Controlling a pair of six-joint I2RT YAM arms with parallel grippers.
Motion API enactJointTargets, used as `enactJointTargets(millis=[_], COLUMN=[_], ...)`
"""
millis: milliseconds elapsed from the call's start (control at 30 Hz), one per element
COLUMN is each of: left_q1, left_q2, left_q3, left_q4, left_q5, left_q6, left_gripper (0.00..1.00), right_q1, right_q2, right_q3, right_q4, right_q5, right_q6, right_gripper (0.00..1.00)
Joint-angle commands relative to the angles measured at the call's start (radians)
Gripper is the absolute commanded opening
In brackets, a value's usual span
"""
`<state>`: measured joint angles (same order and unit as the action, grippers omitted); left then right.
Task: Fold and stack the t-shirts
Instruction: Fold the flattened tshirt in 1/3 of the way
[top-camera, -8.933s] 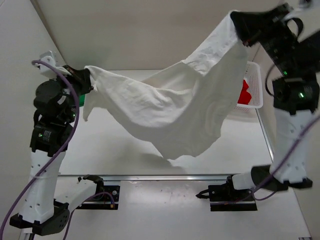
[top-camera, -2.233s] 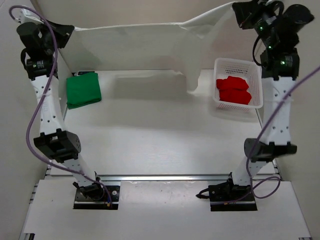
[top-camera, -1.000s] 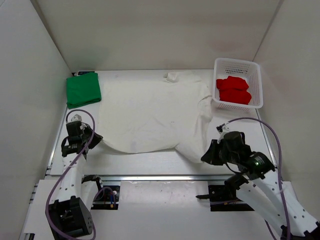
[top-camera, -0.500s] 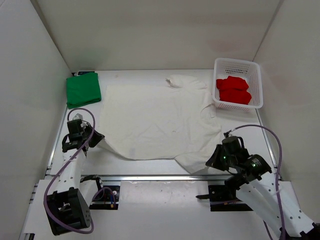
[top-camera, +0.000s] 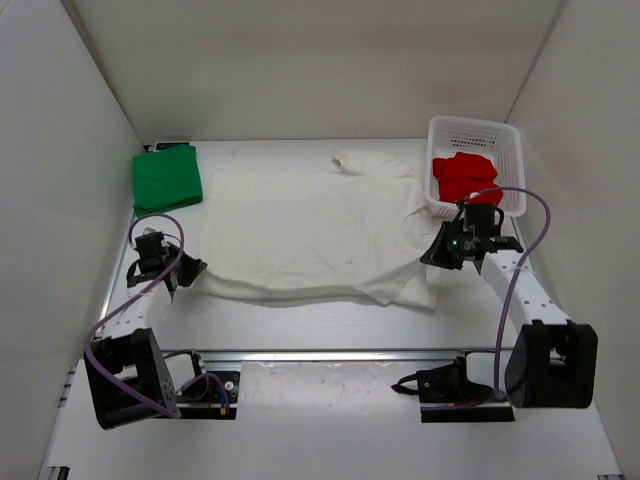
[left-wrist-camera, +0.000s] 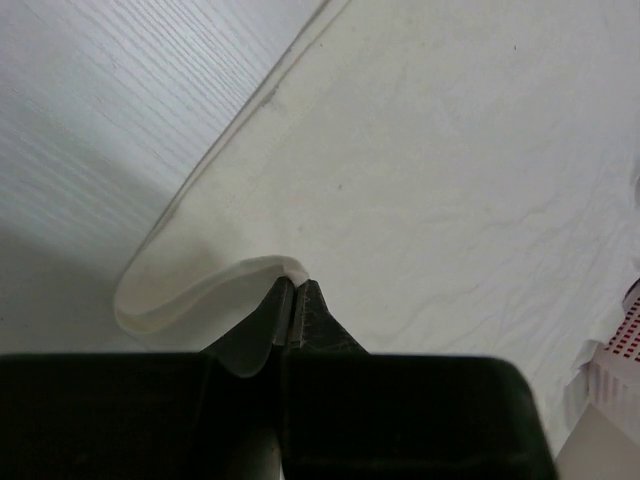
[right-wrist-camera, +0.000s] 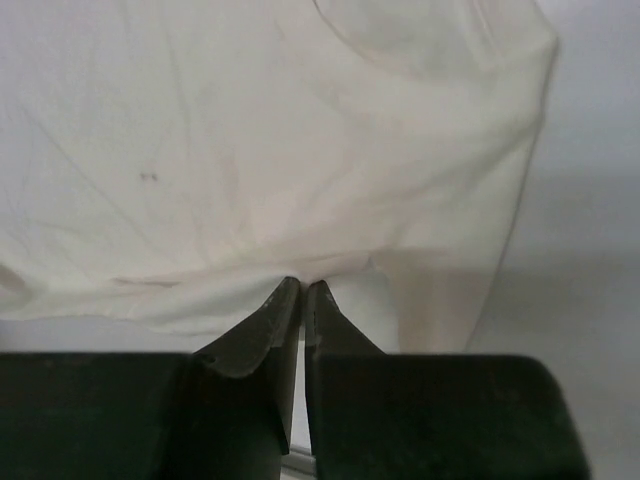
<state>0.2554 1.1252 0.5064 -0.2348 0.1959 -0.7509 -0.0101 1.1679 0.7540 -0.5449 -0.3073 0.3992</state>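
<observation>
The off-white t-shirt (top-camera: 300, 220) lies spread on the table, its near edge doubled over in a loose fold. My left gripper (top-camera: 186, 270) is low at the shirt's left near corner, shut on a curled fold of the cloth (left-wrist-camera: 240, 275). My right gripper (top-camera: 437, 252) is at the shirt's right near side, just in front of the basket, and is shut on the cloth's edge (right-wrist-camera: 330, 262). In both wrist views the jaws are pressed together with cloth at the tips. A green t-shirt (top-camera: 167, 178) lies folded at the far left. A red t-shirt (top-camera: 465, 176) sits crumpled in the basket.
The white mesh basket (top-camera: 476, 123) stands at the far right corner, close behind my right wrist. White walls close in the table on the left, back and right. A metal rail (top-camera: 320, 352) runs along the near edge in front of the arm bases.
My right gripper has swung from the near right corner towards the basket, drawing the shirt's near right edge up over itself. The left gripper has come down from high in the air and hardly moved since.
</observation>
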Motion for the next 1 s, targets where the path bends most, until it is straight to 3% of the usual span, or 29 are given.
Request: enactJointTargets(millis=[0, 500, 967], left_q1=[0.016, 0.008, -0.025], left_q2=[0.039, 0.218, 0.412], left_q3=[0.037, 0.1, 0.227], left_q4=[0.084, 0.178, 0.192], left_q5=[-0.01, -0.044, -0.044], left_q6=[-0.06, -0.113, -0.096], left_gripper=[0.0, 0.0, 0.03], right_q1=[0.005, 0.042, 0.021], right_q2=[0.097, 0.447, 0.59], right_q3=[0.111, 0.432, 0.484], right_q4=[0.111, 0.186, 0.249], right_q5=[0.013, 0.068, 0.077], right_q6=[-0.049, -0.054, -0.033], right_gripper=[0.0, 0.0, 0.0])
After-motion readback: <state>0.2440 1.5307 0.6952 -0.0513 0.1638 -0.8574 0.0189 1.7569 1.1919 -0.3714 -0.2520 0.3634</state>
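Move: On the white shirt, the landing spot for the left hand's pinched cloth is about 8 cm ahead and 5 cm below that hand, and the green stack is some 28 cm ahead and 12 cm left. For the right hand's cloth, the landing spot is roughly 15 cm ahead and 8 cm below; the basket's middle is about 33 cm ahead and 16 cm right, with the red shirts 27 cm ahead and 14 cm right. Carrying the near edge of the white shirt forward over its own body, both hands keep their pinch. The right goes about 15 cm, rising a little and then dipping at the end beside the basket's near left corner; the left, more slowly, covers roughly 7 cm while sinking about 2.5 cm. ##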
